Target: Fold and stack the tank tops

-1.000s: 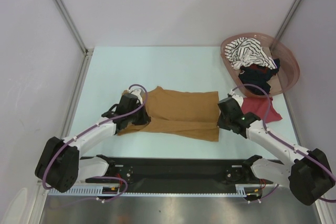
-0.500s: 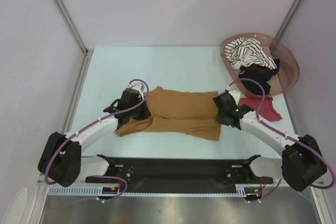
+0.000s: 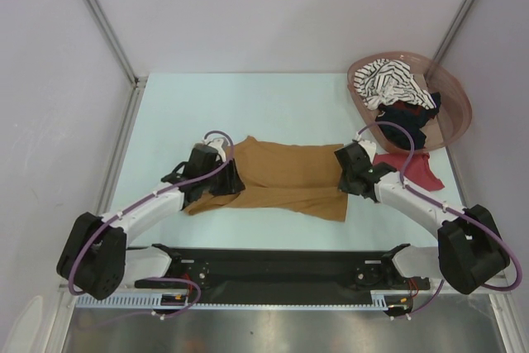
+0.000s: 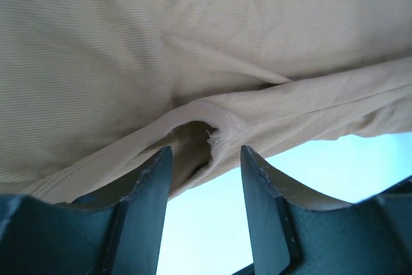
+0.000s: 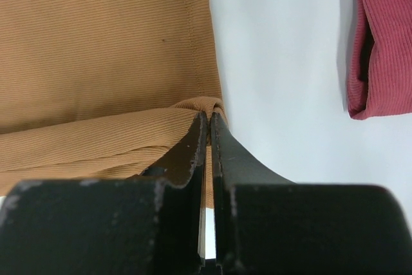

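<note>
The mustard-brown tank top (image 3: pixel 285 173) lies spread out in the middle of the table. My left gripper (image 3: pixel 223 185) is at its left end, open, and the top's strap edge (image 4: pixel 219 140) lies loose just past the fingertips (image 4: pixel 161 159). My right gripper (image 3: pixel 347 173) is at the right end, shut on a fold of the mustard-brown hem (image 5: pixel 199 104). The dark red tank top (image 3: pixel 413 169) lies flat to the right of that gripper, also visible in the right wrist view (image 5: pixel 383 37). A striped tank top (image 3: pixel 388 80) and a black one (image 3: pixel 405 117) sit in the basket.
The pinkish-brown oval basket (image 3: pixel 459 97) stands at the table's far right corner. Grey walls enclose the table on the left, back and right. A black rail (image 3: pixel 273 266) runs along the near edge between the arm bases.
My left gripper has opened and let go of the mustard-brown top's strap. My right gripper has barely moved, staying shut on the hem.
</note>
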You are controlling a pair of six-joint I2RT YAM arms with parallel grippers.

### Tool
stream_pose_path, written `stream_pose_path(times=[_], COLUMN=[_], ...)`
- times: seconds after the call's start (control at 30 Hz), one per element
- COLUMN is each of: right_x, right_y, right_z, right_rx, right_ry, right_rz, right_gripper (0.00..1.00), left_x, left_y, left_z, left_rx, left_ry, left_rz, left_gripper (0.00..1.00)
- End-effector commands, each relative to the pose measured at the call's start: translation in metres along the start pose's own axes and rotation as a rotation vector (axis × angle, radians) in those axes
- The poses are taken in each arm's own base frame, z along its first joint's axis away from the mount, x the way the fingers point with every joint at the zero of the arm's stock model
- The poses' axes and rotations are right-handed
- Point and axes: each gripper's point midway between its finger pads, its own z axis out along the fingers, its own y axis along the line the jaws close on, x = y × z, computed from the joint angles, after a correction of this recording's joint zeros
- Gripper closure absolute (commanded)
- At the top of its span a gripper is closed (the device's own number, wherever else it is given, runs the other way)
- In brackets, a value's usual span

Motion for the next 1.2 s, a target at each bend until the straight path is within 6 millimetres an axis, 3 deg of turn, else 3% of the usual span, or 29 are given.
stream_pose_path(times=[0.0,0.13,0.4,0.43,0.53,0.77,1.17], right_x=[-0.021,-0.021,-0.021,-0.020,-0.020,-0.023,-0.031], right_y=[0.011,0.011,0.009,0.009,0.010,0.010,0.015], right_z=[-0.005,-0.004,-0.003,-0.002,-0.003,-0.002,0.007], right_rx=[-0.032,-0.035,-0.030,-0.031,-0.034,-0.036,-0.032], right_ry=[-0.049,-0.048,-0.045,-0.043,-0.042,-0.046,-0.044], right_rz=[0.014,0.017,0.019,0.019,0.020,0.014,0.014], right_gripper=[0.97,0.97,0.97,0.97,0.97,0.96,0.96], left_x=[-0.003,0.000,0.007,0.008,0.002,-0.022,-0.045], left_y=[-0.014,-0.019,-0.020,-0.020,-0.020,-0.018,-0.018], left_z=[0.003,0.010,0.022,0.024,0.024,0.010,0.012], left_rx=[0.071,0.095,0.103,0.102,0.087,0.038,-0.012], left_ry=[-0.006,0.019,0.059,0.066,0.052,-0.026,-0.053], left_rz=[0.017,0.016,0.012,0.012,0.017,0.049,0.082], left_gripper=[0.48,0.50,0.71,0.74,1.00,1.00,1.00])
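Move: The loose folded edge of the tan tank top lies about 2 cm right of my open left fingers and some 3 cm below, level fore and aft. Its far strap tip is about 13 cm ahead and 3 cm right of that hand. My right hand already pinches the edge's other end; the top's far right corner lies roughly 11 cm ahead of that hand and 1 cm left, the folded red tank top about 4 cm ahead and 16 cm right, both some 4 cm lower. I sink my left hand about 3 cm, easing a little to the right, and shut its fingers on the tan top's folded edge. With that pinch I lift nearly 4 cm while reaching some 3 cm forward, towards the far strap. My right hand keeps its pinch almost still, then starts forward too, by about 1 cm. ##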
